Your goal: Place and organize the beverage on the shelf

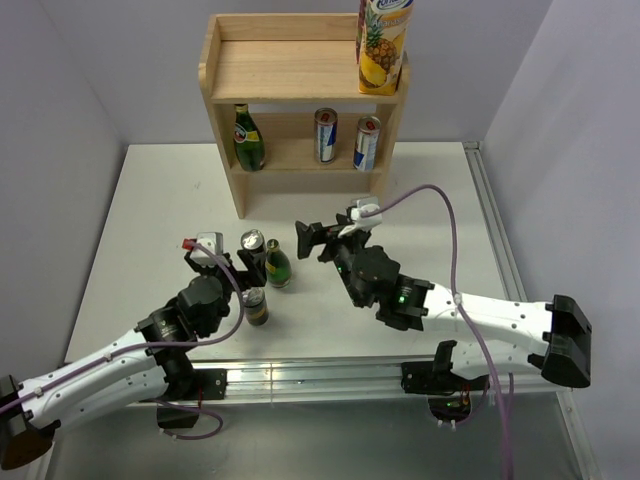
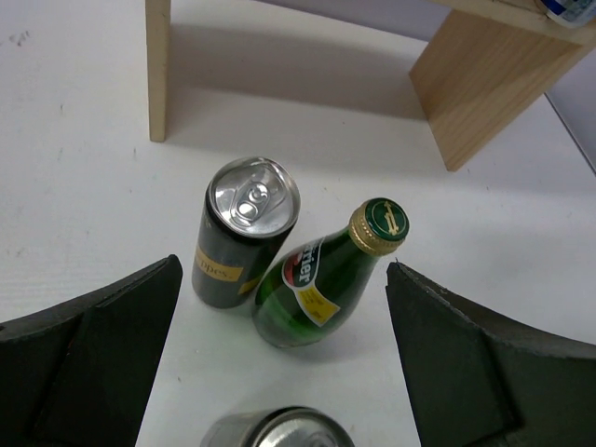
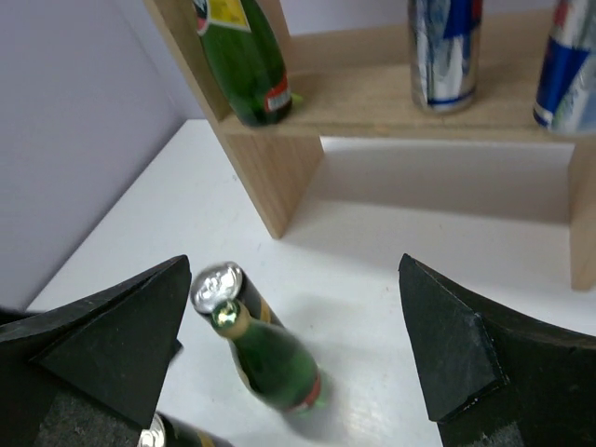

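Note:
The wooden shelf (image 1: pixel 290 75) stands at the back of the table. On its top board is a pineapple juice carton (image 1: pixel 383 45). Its lower tier (image 3: pixel 372 107) holds a green bottle (image 1: pixel 248 138) and two blue-and-silver cans (image 1: pixel 325 135) (image 1: pixel 367 143). Standing on the table are a black can (image 2: pixel 244 233), a green bottle (image 2: pixel 321 279) touching it, and a second black can (image 2: pixel 275 426) nearer me. My left gripper (image 2: pixel 284 279) is open, above and just short of that pair. My right gripper (image 3: pixel 296 265) is open over the table, to the right of the same bottle (image 3: pixel 270 358).
The shelf's side panels (image 2: pixel 158 70) (image 2: pixel 484 84) reach down to the table behind the drinks. A metal rail (image 1: pixel 330 380) runs along the near edge and another (image 1: pixel 495 230) along the right side. Walls close in at the left, back and right.

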### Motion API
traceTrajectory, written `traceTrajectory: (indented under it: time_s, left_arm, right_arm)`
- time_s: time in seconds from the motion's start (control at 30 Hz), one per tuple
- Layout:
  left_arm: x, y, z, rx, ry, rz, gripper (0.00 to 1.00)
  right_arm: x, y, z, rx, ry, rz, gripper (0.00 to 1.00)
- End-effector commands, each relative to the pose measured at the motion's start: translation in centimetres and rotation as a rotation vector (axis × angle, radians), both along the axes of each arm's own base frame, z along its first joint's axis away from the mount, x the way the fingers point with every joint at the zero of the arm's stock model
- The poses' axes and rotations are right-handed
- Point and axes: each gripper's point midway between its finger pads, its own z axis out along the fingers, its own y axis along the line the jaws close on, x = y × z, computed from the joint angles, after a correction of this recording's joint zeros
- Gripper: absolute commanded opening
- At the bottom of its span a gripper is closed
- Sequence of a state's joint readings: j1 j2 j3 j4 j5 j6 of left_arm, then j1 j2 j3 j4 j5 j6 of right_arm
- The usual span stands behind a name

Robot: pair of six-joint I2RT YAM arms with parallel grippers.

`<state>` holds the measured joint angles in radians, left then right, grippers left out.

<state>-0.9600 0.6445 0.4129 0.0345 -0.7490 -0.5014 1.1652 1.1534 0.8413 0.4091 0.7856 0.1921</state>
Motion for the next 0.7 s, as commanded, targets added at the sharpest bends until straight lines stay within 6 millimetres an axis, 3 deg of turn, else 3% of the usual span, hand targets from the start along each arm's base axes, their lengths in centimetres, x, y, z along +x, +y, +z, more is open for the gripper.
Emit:
traceTrajectory:
  time_s: [0.0, 0.17, 0.47, 0.67]
  left_arm:
    - [-0.9, -0.7, 2.5, -0.052, 0.010, -0.057, 0.99]
    - [-1.7, -0.9, 2.5, -0.058, 0.096, -0.072, 0.99]
    - [-3.5, -0.4, -1.4, -0.074, 0.257, 0.016, 0.99]
    - [-6.3, -1.9, -3.4, -0.051, 0.293, 0.003, 0.99]
  right_arm:
    - [-1.1, -2.0, -0.3, 0.076, 0.033, -0.029, 1.00]
    - [-1.9, -3.5, -1.9, 0.087, 0.061, -0.034, 1.00]
    - [-3.2, -6.4, -3.6, 0.123, 0.094, -0.057, 1.00]
    - [-4.0, -7.8, -5.0, 0.131, 0.115, -0.064, 1.00]
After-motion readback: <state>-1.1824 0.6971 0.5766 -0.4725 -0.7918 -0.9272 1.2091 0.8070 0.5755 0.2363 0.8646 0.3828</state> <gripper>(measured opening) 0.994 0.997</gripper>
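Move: The near black can, standing closest to the table's front edge, is about 13 cm below the left hand, some 3 cm back and 3 cm to its right. Its neighbours are the far black can, about 10 cm ahead and 3 cm right of the left hand, and the green bottle, 7 cm ahead and 8 cm right, both about 12 cm down. From the right hand the near can lies about 20 cm left, 5 cm back and 25 cm below. The near black can is what the left hand makes for: with fingers wide open it draws back about 5 cm and a little right, first rising slightly, then sinking about 5 cm as the fingers tip downward some 15 degrees towards the can's lid. The empty right hand backs off from the shelf and bottles, going right, down and back. ##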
